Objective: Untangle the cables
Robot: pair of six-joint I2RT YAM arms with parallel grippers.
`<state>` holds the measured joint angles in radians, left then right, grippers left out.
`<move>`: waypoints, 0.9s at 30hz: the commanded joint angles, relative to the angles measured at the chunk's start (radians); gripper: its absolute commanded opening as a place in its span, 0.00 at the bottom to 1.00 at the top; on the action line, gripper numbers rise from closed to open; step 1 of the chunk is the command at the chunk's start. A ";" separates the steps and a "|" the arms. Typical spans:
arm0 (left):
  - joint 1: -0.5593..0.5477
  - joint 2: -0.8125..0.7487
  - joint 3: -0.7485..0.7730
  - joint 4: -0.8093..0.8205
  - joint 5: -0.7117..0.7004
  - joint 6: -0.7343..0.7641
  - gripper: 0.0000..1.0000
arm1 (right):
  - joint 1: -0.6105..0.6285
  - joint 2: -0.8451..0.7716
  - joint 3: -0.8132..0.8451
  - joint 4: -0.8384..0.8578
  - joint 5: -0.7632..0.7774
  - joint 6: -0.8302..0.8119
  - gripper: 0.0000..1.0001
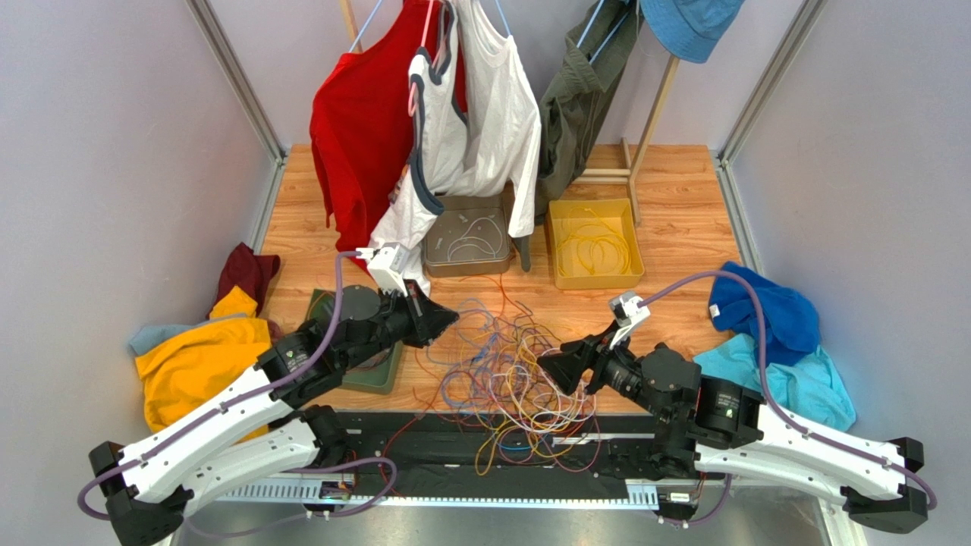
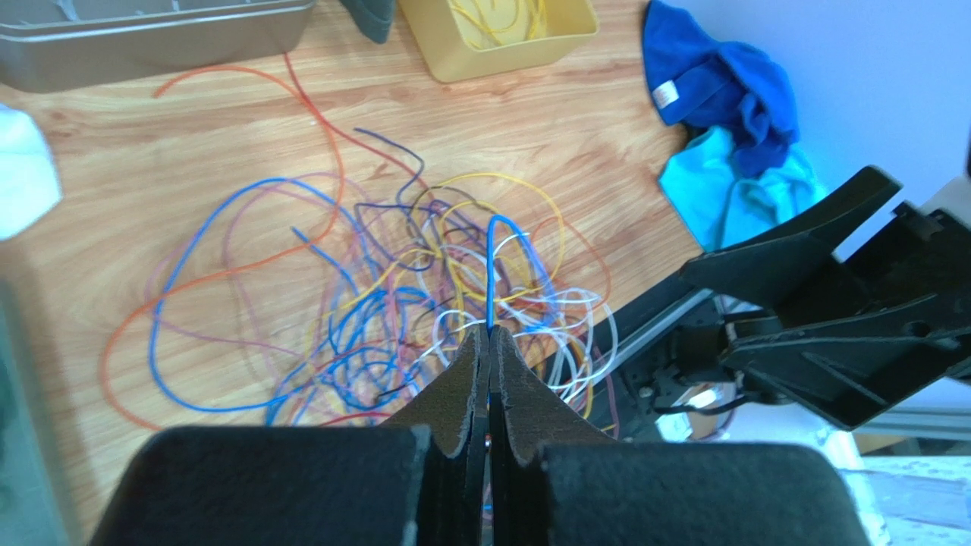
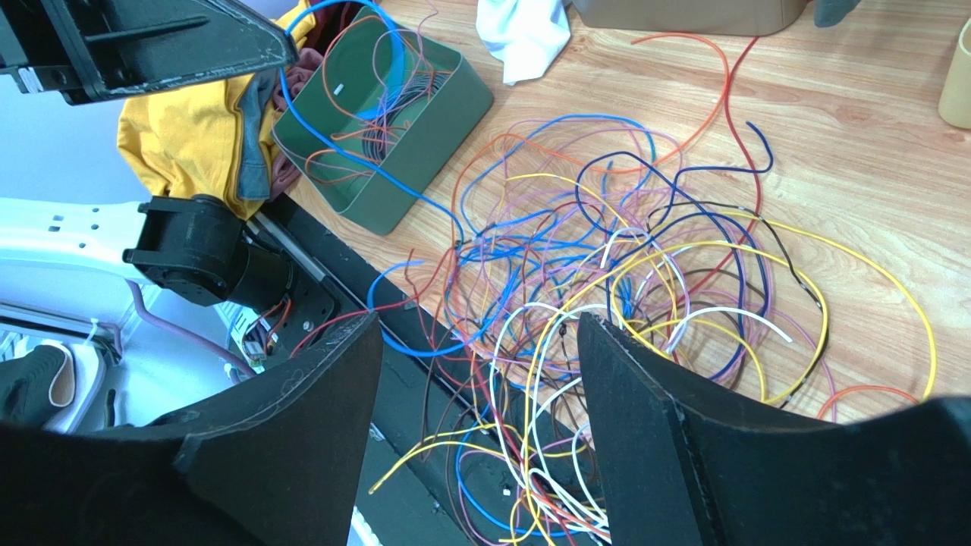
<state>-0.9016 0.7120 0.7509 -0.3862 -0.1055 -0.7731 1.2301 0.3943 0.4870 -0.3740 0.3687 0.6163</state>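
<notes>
The cables (image 1: 513,364) lie as a loose snarl of blue, orange, yellow, purple, white and red wires on the wooden table, spilling over its near edge. They also show in the left wrist view (image 2: 388,307) and the right wrist view (image 3: 615,250). My left gripper (image 1: 448,317) (image 2: 490,333) hovers over the snarl's left side, shut on a blue cable (image 2: 490,267) that rises from its tips. That blue cable (image 3: 342,148) runs down past the green box. My right gripper (image 1: 549,366) (image 3: 479,322) is open and empty above the snarl's near right edge.
A green box (image 1: 382,370) (image 3: 445,108) holding wires sits under the left arm. A grey bin (image 1: 467,236) and a yellow bin (image 1: 593,245) stand at the back below hanging clothes (image 1: 456,102). Yellow cloth (image 1: 194,358) lies left, blue cloths (image 1: 775,330) right. A black rail (image 1: 456,455) lines the near edge.
</notes>
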 commanded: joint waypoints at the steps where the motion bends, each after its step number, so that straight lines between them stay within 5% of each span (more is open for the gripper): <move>1: -0.002 0.004 0.187 -0.060 -0.031 0.116 0.00 | 0.003 -0.028 0.010 -0.017 0.018 0.014 0.67; 7: -0.002 0.147 0.592 -0.131 0.019 0.225 0.00 | 0.003 -0.051 0.010 -0.022 0.021 0.020 0.67; 15: -0.002 0.288 0.791 -0.141 0.039 0.284 0.00 | 0.003 -0.127 0.018 -0.095 0.078 -0.001 0.66; 20: -0.002 0.351 0.727 -0.134 0.059 0.262 0.00 | 0.003 -0.132 0.042 -0.118 0.099 -0.026 0.67; 27: -0.006 0.409 0.318 0.067 0.154 0.130 0.00 | 0.003 -0.095 0.038 -0.114 0.088 -0.020 0.67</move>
<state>-0.9016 1.0882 1.2549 -0.4362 -0.0338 -0.5583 1.2301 0.2867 0.4911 -0.4915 0.4377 0.6052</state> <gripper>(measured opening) 0.007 0.668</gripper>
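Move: The left hand, shut on a blue cable, is poised about 20 cm over the table; the tangle's middle lies some 10 cm to its right and 4 cm back. The green box stands roughly 20 cm to this hand's left and 2 cm ahead, while the grey box is about 26 cm ahead and 2 cm to its right. From the open right hand, the tangle is about 9 cm left, 2 cm ahead and 16 cm below. Still pinching the blue cable, the left hand hoists it quickly about 25 cm, nearly straight up from beside the tangle, tipping its fingers up by some 25 degrees. It then turns back down by around 15 cm, swinging right and forward as the fingers tip down again. The open, empty right hand eases about 3 cm to its right. ##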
